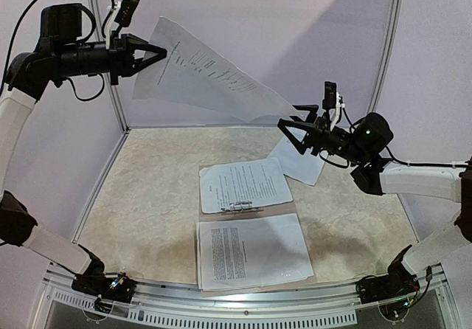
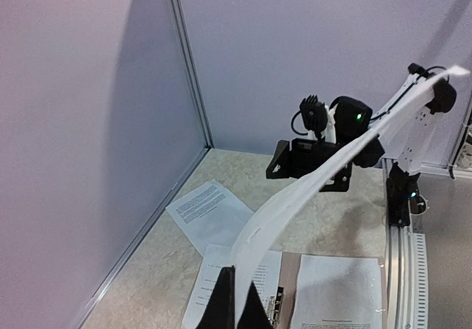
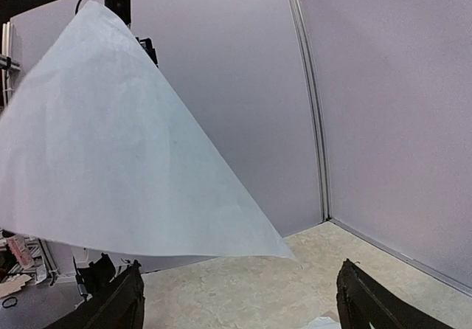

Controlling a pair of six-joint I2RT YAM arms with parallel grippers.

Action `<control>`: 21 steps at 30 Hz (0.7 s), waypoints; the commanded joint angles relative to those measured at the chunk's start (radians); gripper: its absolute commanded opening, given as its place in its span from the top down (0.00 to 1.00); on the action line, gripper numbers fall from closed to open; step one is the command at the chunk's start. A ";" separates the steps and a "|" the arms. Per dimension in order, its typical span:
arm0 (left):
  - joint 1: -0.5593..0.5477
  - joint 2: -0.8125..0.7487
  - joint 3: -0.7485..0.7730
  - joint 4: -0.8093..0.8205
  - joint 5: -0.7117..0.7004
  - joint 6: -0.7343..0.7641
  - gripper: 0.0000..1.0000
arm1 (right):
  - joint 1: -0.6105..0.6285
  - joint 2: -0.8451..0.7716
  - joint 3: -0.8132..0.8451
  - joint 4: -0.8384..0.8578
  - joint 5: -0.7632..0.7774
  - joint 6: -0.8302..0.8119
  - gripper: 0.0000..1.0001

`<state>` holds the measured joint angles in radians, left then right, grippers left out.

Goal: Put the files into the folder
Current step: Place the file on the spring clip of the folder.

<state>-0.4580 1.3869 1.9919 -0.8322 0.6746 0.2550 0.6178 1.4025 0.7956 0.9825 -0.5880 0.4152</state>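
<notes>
High at the upper left, my left gripper (image 1: 165, 52) is shut on the edge of one white printed sheet (image 1: 214, 78), which sags down to the right. Its low corner hangs between the fingers of my right gripper (image 1: 290, 136), which stands wide open. The left wrist view shows that sheet (image 2: 317, 178) curving away from the closed fingers (image 2: 221, 303). In the right wrist view the sheet (image 3: 110, 159) hangs ahead of the gripper (image 3: 243, 299). The tan folder (image 1: 284, 209) lies open on the table, one file (image 1: 243, 185) on its far half and another (image 1: 251, 251) on its near half.
A further white sheet (image 1: 302, 163) lies on the marbled table under the right gripper. A metal clip (image 1: 240, 207) sits at the folder's fold. Pale walls close in the left, back and right sides, and a metal rail (image 1: 243, 299) runs along the near edge.
</notes>
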 commanded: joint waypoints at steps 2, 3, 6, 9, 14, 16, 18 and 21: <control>0.027 -0.015 -0.043 0.039 0.119 -0.052 1.00 | 0.060 0.048 0.024 0.100 0.023 -0.054 0.14; 0.030 -0.015 -0.056 0.045 0.137 -0.055 1.00 | 0.061 0.054 0.032 0.115 0.016 -0.041 0.16; 0.029 -0.015 -0.101 0.067 0.172 -0.071 1.00 | 0.061 0.083 0.060 0.145 -0.012 0.000 0.22; 0.031 -0.014 -0.126 0.082 0.180 -0.083 1.00 | 0.059 0.086 0.061 0.153 -0.005 0.006 0.28; 0.032 -0.011 -0.151 0.108 0.215 -0.111 1.00 | 0.059 0.090 0.072 0.173 -0.023 0.058 0.73; 0.035 -0.012 -0.156 0.116 0.186 -0.124 1.00 | 0.052 0.092 0.078 0.169 -0.049 0.087 0.91; 0.039 -0.012 -0.159 0.119 0.119 -0.129 1.00 | 0.037 0.088 0.088 0.121 -0.071 0.101 1.00; 0.054 -0.013 -0.179 0.105 0.068 -0.101 0.82 | 0.007 0.074 0.102 0.032 -0.100 0.109 1.00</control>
<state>-0.4332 1.3746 1.8462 -0.7364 0.8173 0.1459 0.6621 1.4849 0.8608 1.1072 -0.6350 0.4908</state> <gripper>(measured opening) 0.034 0.005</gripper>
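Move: The left hand already grips one end of the file sheet; the sheet's free edge lies about 3 cm left of the open right hand, level ahead and in height, and some 17 cm right of and 12 below the left hand. From the right hand, the spring clip is about 8 cm left, 6 back and 35 below, and the loose paper on the table 8 right, 11 ahead and 35 below. Right hand edges 2 cm left and 2 up, pinching the sheet's free edge; left hand sinks 3 cm. ##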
